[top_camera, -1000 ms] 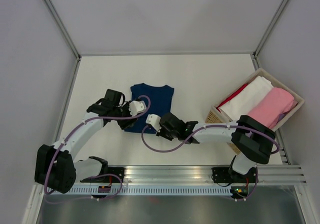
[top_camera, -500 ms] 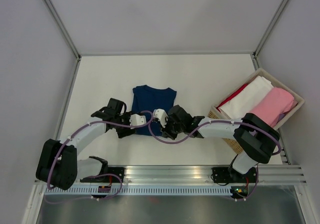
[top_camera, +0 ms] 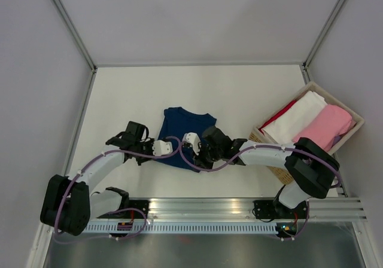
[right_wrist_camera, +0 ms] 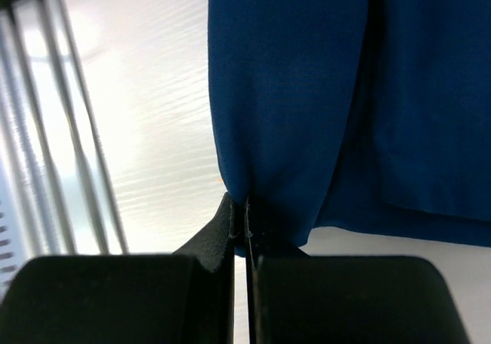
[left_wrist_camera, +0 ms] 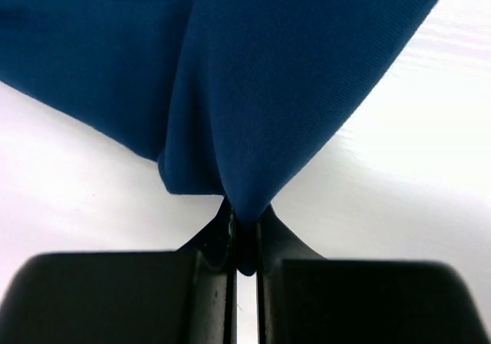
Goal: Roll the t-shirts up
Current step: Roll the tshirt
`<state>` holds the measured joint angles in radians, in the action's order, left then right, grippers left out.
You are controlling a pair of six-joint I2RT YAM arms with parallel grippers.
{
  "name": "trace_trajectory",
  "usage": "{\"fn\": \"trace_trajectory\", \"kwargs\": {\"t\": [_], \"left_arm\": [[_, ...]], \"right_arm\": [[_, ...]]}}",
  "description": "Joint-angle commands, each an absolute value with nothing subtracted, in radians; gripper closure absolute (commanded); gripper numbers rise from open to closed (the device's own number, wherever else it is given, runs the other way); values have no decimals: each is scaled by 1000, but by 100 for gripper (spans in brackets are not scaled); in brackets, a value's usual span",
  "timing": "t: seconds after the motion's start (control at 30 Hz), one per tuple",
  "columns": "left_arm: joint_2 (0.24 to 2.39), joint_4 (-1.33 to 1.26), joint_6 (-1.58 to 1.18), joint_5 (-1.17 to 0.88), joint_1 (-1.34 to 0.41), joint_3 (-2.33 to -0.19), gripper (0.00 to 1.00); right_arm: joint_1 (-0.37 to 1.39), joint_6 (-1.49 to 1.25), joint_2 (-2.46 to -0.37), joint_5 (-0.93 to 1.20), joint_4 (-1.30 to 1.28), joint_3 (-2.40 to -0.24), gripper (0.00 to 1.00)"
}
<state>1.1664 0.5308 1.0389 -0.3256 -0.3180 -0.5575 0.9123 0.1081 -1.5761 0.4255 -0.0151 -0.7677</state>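
Observation:
The navy blue t-shirt (top_camera: 184, 134) lies on the white table near the middle, its near edge pulled up toward the arms. My left gripper (top_camera: 163, 147) is shut on the shirt's near left edge; the cloth (left_wrist_camera: 268, 90) hangs pinched between the jaws. My right gripper (top_camera: 192, 142) is shut on the shirt's near right edge, and the blue cloth (right_wrist_camera: 291, 90) rises from the closed jaws. No chest print shows.
A wicker basket (top_camera: 256, 137) at the right holds a white bundle (top_camera: 296, 117), a pink bundle (top_camera: 326, 127) and a red one (top_camera: 278, 115). A metal rail (top_camera: 209, 207) runs along the table's near edge. Grey walls enclose the table.
Both grippers have moved toward the near edge and closer together, dragging the navy t-shirt's near edge with them. The shirt has shifted nearer and looks shorter.

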Motion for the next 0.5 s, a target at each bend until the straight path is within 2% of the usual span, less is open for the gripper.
{"fn": "trace_trajectory", "kwargs": {"t": [0.0,0.17,0.3,0.37,0.4,0.43,0.47], "left_arm": [[1140,806,1106,-360,-278,-623,98],[1160,1146,1247,-469,-265,-718,98],[1225,1212,1279,-538,-255,-793,96],[1264,1186,1252,-549,-233,-821,88],[1275,1120,1227,-551,-226,-825,74],[1284,1082,1162,-545,-216,-830,66],[1307,1018,1132,-542,-213,-834,53]], "right_arm": [[910,46,-1526,600,-150,-784,100],[908,5,-1539,820,-140,-741,100],[884,-43,-1581,887,-100,-738,100],[844,-72,-1589,917,-49,-732,100],[827,-92,-1597,917,-37,-732,100],[803,-94,-1604,916,-29,-738,100],[793,-91,-1620,917,-25,-742,100]]}}
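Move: The left gripper already pinches the near left corner of the folded t-shirt, the right gripper its near right corner. The shirt's middle lies about 11 cm ahead and 16 cm right of the left hand, about 13 cm ahead and 5 cm left of the right. Its collar end is some 20 cm ahead and 18 cm right of the left hand; the table's front edge runs about 14 cm straight behind that hand, all a couple of centimetres lower. Drag the t-shirt's near end back towards the table's front edge with both grippers together, quickly, some 6 to 7 cm, lifting 2 to 3 cm and swinging the fingertips about 20 degrees back towards the bases. Ease both forward about a centimetre at the end; keep the right pinch shut while the left fingers open part way around their corner. ##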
